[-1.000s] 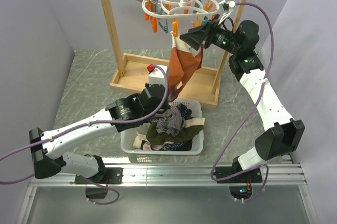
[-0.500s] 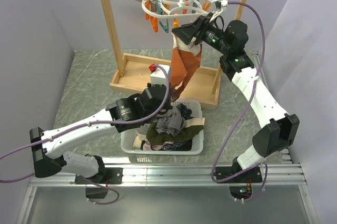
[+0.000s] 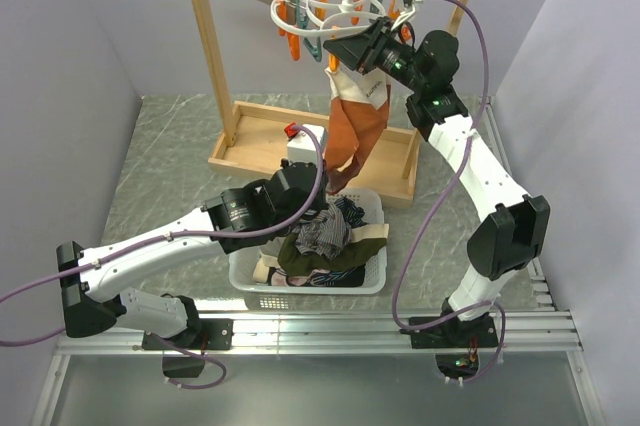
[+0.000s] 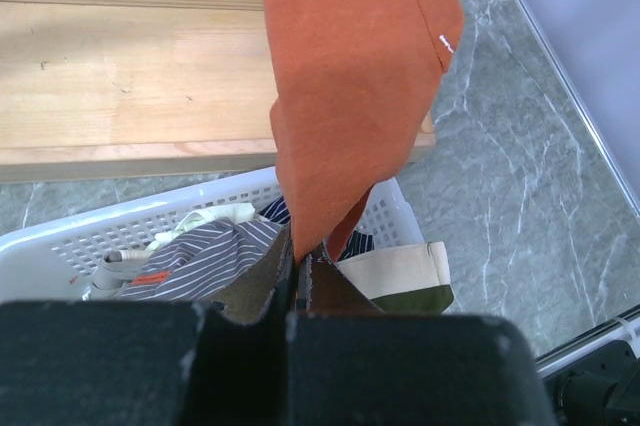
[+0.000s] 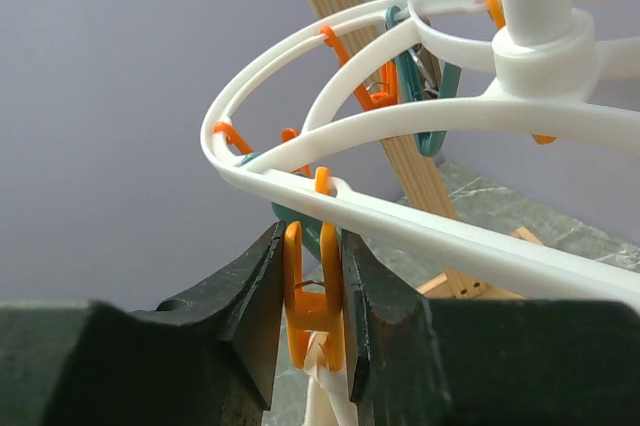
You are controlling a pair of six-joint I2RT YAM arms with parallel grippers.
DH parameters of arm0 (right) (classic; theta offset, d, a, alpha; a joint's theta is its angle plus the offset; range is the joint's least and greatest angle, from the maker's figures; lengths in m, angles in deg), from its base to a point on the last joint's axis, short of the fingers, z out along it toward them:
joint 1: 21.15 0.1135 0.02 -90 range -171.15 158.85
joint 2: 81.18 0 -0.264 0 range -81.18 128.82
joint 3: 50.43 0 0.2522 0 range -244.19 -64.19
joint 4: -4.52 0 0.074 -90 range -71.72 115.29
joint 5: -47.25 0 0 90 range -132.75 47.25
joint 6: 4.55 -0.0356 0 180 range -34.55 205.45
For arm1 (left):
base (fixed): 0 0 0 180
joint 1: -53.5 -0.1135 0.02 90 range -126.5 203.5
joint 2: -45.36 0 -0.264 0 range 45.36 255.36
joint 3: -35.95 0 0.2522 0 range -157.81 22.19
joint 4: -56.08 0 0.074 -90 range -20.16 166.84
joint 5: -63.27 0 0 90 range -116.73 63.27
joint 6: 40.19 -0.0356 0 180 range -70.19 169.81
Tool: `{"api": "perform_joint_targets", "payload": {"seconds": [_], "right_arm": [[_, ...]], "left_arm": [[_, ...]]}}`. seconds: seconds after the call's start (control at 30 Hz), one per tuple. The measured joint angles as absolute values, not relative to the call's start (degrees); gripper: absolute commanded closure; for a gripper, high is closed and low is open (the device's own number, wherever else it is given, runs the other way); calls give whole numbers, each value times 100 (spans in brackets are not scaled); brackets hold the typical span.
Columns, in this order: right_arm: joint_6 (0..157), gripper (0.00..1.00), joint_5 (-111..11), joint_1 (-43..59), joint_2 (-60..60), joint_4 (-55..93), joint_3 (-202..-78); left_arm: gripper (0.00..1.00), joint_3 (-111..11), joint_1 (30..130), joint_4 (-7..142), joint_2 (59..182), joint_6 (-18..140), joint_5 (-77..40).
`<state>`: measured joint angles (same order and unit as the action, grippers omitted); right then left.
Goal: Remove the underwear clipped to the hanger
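Note:
The white hanger point(image 3: 322, 8) hangs by its hook from the wooden rail, with orange and teal pegs under its rings. One rust-orange underwear point(image 3: 352, 136) with a white top edge dangles from an orange peg point(image 5: 314, 304). My right gripper point(image 3: 340, 54) is at that peg, and in the right wrist view its jaws point(image 5: 313, 298) press both peg handles just under the hanger's ring point(image 5: 440, 231). My left gripper point(image 3: 322, 186) is shut on the underwear's bottom tip point(image 4: 350, 76), with the pinch point(image 4: 298, 264) right above the basket.
A white basket point(image 3: 250, 281) below the hanger holds several cloth pieces, among them striped grey point(image 4: 200, 256) and cream with olive point(image 4: 405, 281). The wooden rack's post point(image 3: 210, 46) and its base board point(image 4: 130, 76) stand behind it. Grey walls close in on both sides.
My right gripper has moved up and left to the hanger and closed from wide open onto the orange peg. The left gripper and the held cloth tip have stayed put.

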<state>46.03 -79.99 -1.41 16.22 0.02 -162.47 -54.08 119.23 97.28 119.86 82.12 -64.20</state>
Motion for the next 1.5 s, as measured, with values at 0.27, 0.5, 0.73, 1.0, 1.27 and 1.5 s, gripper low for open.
{"api": "perform_joint_targets", "payload": {"seconds": [0.27,0.5,0.73,1.0,1.27,1.5], "right_arm": [[4529,0,-8031,-141,1622,11,-16251],[4638,0,-8010,-149,1460,260,-16212],[4839,0,-8077,-337,711,686,-15941],[5215,0,-8016,-759,-290,1047,-15261],[5960,0,-7234,-982,-369,1591,-15213],[6275,3,-6910,-1054,86,1830,-15399]], "left_arm": [[99,-5408,11934,9748,11955,8195,-6641],[99,-5408,11934,9818,11737,8136,-6927],[99,-5408,11934,9875,11662,8134,-7118],[99,-5413,11934,10017,11549,8094,-7321],[99,-5498,11934,10166,11455,8101,-7336],[99,-5555,11934,10247,11431,8101,-7332]]}}
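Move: My right fingers are squeezing an orange clip on the hanger's near bar. The second clip, still holding the underwear's waistband, sits about 9 cm to their right and 1 cm farther out, with a teal clip some 5 cm to their left, 1 cm farther out. From my left hand, which has the rust underwear's lower end, the basket lies roughly 25 cm below, 2 cm back and 3 cm left; the squeezed clip is about 18 cm ahead, 3 cm right and 18 cm up. I open my right fingers wide and let go of the orange clip, back off some 6 cm while rising a little, then swing right and come forward again, sinking, to face the second clip still open, about 11 cm right of where I began and turned clockwise. Meanwhile my left hand keeps its pinch on the underwear and draws it about 5 cm left and a little up. ##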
